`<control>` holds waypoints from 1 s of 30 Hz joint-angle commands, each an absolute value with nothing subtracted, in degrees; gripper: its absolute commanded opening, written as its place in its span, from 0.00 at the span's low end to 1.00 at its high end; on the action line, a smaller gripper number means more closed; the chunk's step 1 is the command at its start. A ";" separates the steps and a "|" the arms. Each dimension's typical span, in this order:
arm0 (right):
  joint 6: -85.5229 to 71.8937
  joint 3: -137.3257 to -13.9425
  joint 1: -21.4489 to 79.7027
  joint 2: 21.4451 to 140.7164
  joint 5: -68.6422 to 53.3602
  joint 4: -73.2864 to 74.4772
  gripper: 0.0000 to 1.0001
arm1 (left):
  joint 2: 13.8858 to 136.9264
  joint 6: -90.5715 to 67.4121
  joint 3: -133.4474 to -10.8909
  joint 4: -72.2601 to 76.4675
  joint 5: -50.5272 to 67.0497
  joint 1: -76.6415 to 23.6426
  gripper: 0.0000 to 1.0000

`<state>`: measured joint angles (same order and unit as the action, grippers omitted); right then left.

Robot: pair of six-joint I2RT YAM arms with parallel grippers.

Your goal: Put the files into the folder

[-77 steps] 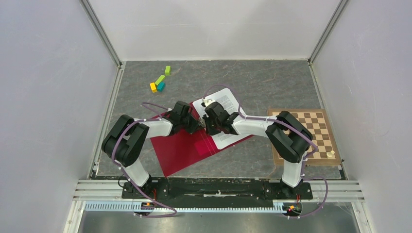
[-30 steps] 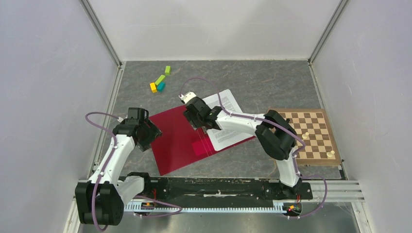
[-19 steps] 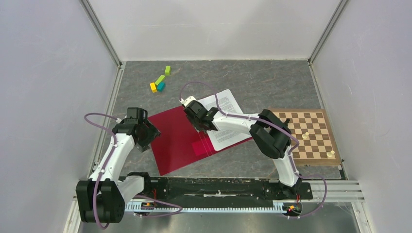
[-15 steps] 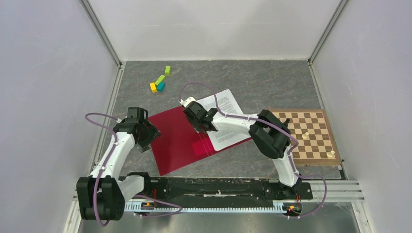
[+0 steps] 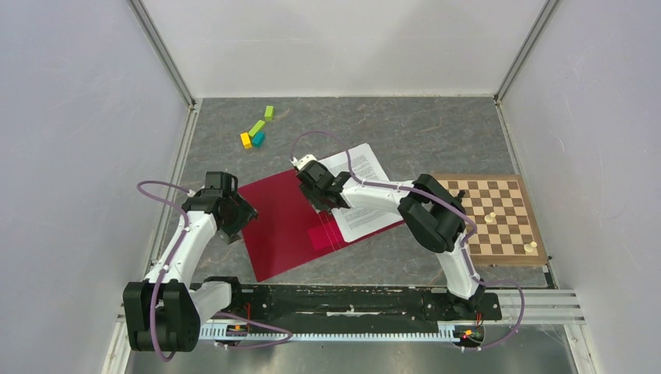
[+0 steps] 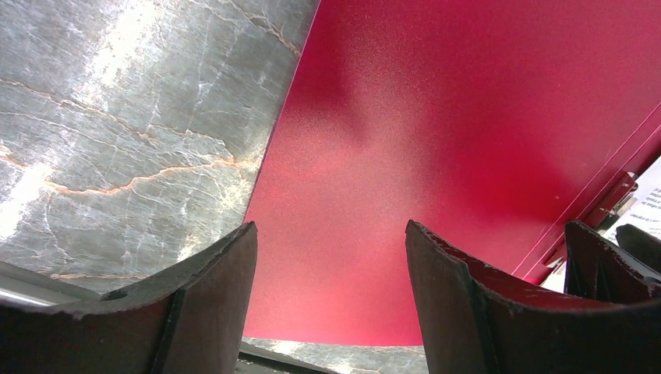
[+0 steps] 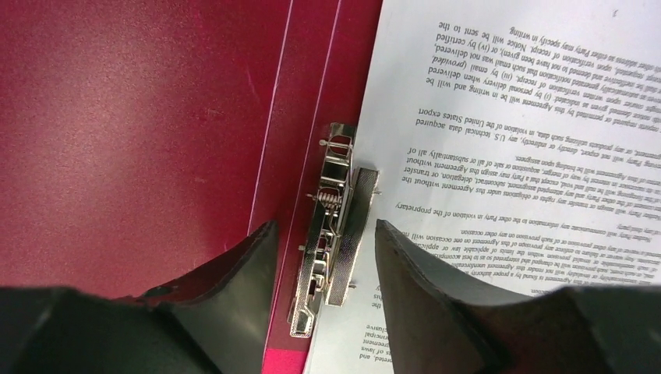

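Observation:
The red folder (image 5: 284,222) lies open and flat on the table. The files (image 5: 365,195), white sheets of dense print, rest on its right half. My right gripper (image 5: 318,187) hovers at the folder's spine. In the right wrist view its open jaws stand on either side of the metal clip (image 7: 335,234), with gaps on both sides. The files (image 7: 507,117) lie to the right of the clip and the red folder (image 7: 140,117) to its left. My left gripper (image 5: 234,214) is open over the folder's left edge, with the red cover (image 6: 436,117) and bare table beneath its fingers (image 6: 218,280).
A brown chessboard (image 5: 510,195) with two pale pieces (image 5: 489,218) sits to the right of the folder. Several coloured blocks (image 5: 256,131) lie at the back left. The enclosure walls run close along both sides. Marbled table (image 6: 117,117) shows left of the folder.
My left arm has drawn back from the folder's middle to its left edge, leaving the left cover uncovered. The right gripper has opened at the clip. Little has moved in the last second.

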<state>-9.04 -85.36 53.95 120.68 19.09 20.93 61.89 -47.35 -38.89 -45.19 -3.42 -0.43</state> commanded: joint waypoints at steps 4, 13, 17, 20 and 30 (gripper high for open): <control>-10.49 -79.69 50.30 117.74 11.97 17.90 0.48 | 61.99 -47.46 -40.70 -43.69 -3.55 -0.09 0.76; -11.63 -78.15 48.20 117.69 5.05 16.30 0.22 | 62.36 -46.63 -40.97 -43.60 -2.92 -0.09 0.76; -12.53 -76.48 46.03 116.45 -0.54 14.55 0.12 | 62.30 -45.12 -42.65 -44.08 -2.61 -0.09 0.77; -13.17 -75.42 43.89 115.76 -4.90 13.20 0.09 | 62.57 -43.39 -45.29 -45.07 -1.45 -0.09 0.77; -17.42 -72.76 37.27 116.08 -17.96 8.15 0.06 | 61.51 -42.61 -49.32 -48.64 -1.07 1.38 0.78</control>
<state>-14.28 -75.42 39.86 115.98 -11.75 8.99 62.59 -44.18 -47.37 -45.91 -1.04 -0.43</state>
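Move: The folder's metal clip already lies between the right hand's open fingers, its middle about 1 cm below the hand point and level with it. The stacked papers centre roughly 10 cm right and 4 cm ahead of this hand, the bare red flap about 13 cm left and 5 cm back; the pink pocket is some 9 cm straight back. From the left hand, the clip is about 24 cm right and 7 cm ahead, some 4 cm lower. The right fingers shut on both sides of the metal clip and pinch it at mid-length, then keep that hold while the hand draws roughly 2 cm right and a little forward, close to the table, tilting some 30 degrees with its left side rising and the fingertips tucking back. The left hand, open above the flap's left edge, stays nearly still, then late on lifts about 5 cm and goes some 3 cm forward. ##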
